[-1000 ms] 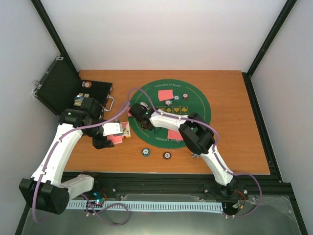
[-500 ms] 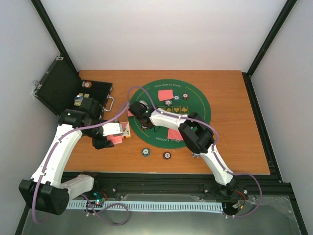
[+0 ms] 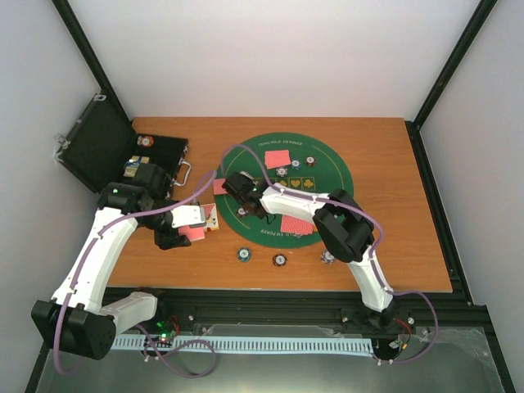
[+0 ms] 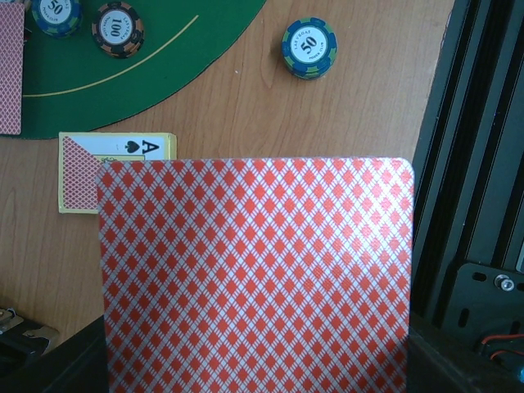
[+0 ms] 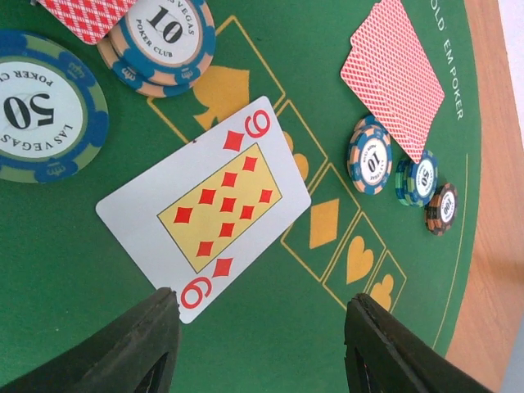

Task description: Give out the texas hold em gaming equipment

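A red-backed playing card [image 4: 254, 278] fills the lower left wrist view. My left gripper [image 3: 191, 228] holds it, left of the green mat [image 3: 327, 192], and the card hides the fingers. Beyond it a card box printed with an ace [image 4: 123, 147] and a red card-back pattern lies on the wood. My right gripper [image 5: 258, 327] stands open low over the mat's left part. A face-up nine of diamonds [image 5: 205, 201] lies flat just ahead of its left finger [image 5: 131, 352], not between the jaws. Poker chips [image 5: 45, 106] [image 5: 164, 37] sit beside it.
Red-backed cards [image 3: 278, 158] [image 3: 296, 225] and small chip stacks [image 3: 295, 166] lie on the mat. Three chips [image 3: 243, 255] [image 3: 279, 260] or small stacks rest on the wood near the front edge. The open black case [image 3: 98, 151] stands at the back left.
My right gripper has opened and drawn back slightly, leaving the nine of diamonds flat on the mat. The left arm and its card have not moved.
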### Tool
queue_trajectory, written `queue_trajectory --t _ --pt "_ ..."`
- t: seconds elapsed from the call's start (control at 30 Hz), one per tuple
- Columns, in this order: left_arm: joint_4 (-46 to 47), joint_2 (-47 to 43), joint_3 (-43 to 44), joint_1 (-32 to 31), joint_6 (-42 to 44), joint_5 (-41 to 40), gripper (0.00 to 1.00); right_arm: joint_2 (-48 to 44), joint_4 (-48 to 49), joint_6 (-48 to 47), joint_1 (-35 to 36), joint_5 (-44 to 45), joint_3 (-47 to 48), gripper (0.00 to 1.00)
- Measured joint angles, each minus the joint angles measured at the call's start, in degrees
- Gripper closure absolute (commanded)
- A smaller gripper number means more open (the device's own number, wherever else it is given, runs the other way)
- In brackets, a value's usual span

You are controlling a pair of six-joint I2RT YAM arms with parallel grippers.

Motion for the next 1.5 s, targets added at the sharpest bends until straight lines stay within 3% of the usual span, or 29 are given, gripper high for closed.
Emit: queue_trajectory --t 0.53,1.03,1.2,1.33,1.5 --pt "-0.17 0.15 0.20 0.00 0.00 0.02 0.97 -1.03 0.76 4.70 -1.36 -3.43 -6.10 0.47" --pt "-0.31 -0.28 0.31 0.00 0.00 -0.17 0.97 1.90 -0.24 7.41 -7.34 -8.35 1.81 0.47" --pt "-0.33 -0.28 0.33 0.00 0.00 -0.13 0.97 -3.56 -2.10 15.04 -7.80 -17.68 1.11 0.28" --pt "-0.35 -0.28 0.33 0.00 0.02 -0.07 0.97 -15.54 -0.04 24.96 -7.91 -31.76 -3.67 0.24" --pt "-0.35 -0.28 0.33 0.00 0.02 -0.02 0.97 -28.98 13.77 40.63 -7.72 -53.13 -17.73 0.20"
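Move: The face-up diamonds card lies about 4 cm ahead of the right hand, 3 cm to its left and some 5 cm below. The blue 50 chip is about 9 cm to that hand's left and 1 cm ahead, with the 10 chip some 5 cm beyond it. The near red cards lie about 7 cm back and 6 cm to the right. From the left hand the diamonds card is roughly 22 cm ahead, 24 cm to the right and 17 cm below. Beside the face-up diamonds card the right hand, fingers still parted, first dips about 3 cm while easing back and right, then sweeps about 5 cm forward, low along the card's right side; contact can't be seen. It then rises fast, some 15 cm, pulling back and left away from the card, its left side rolling up by nearly 60 degrees as the fingers open wider. ##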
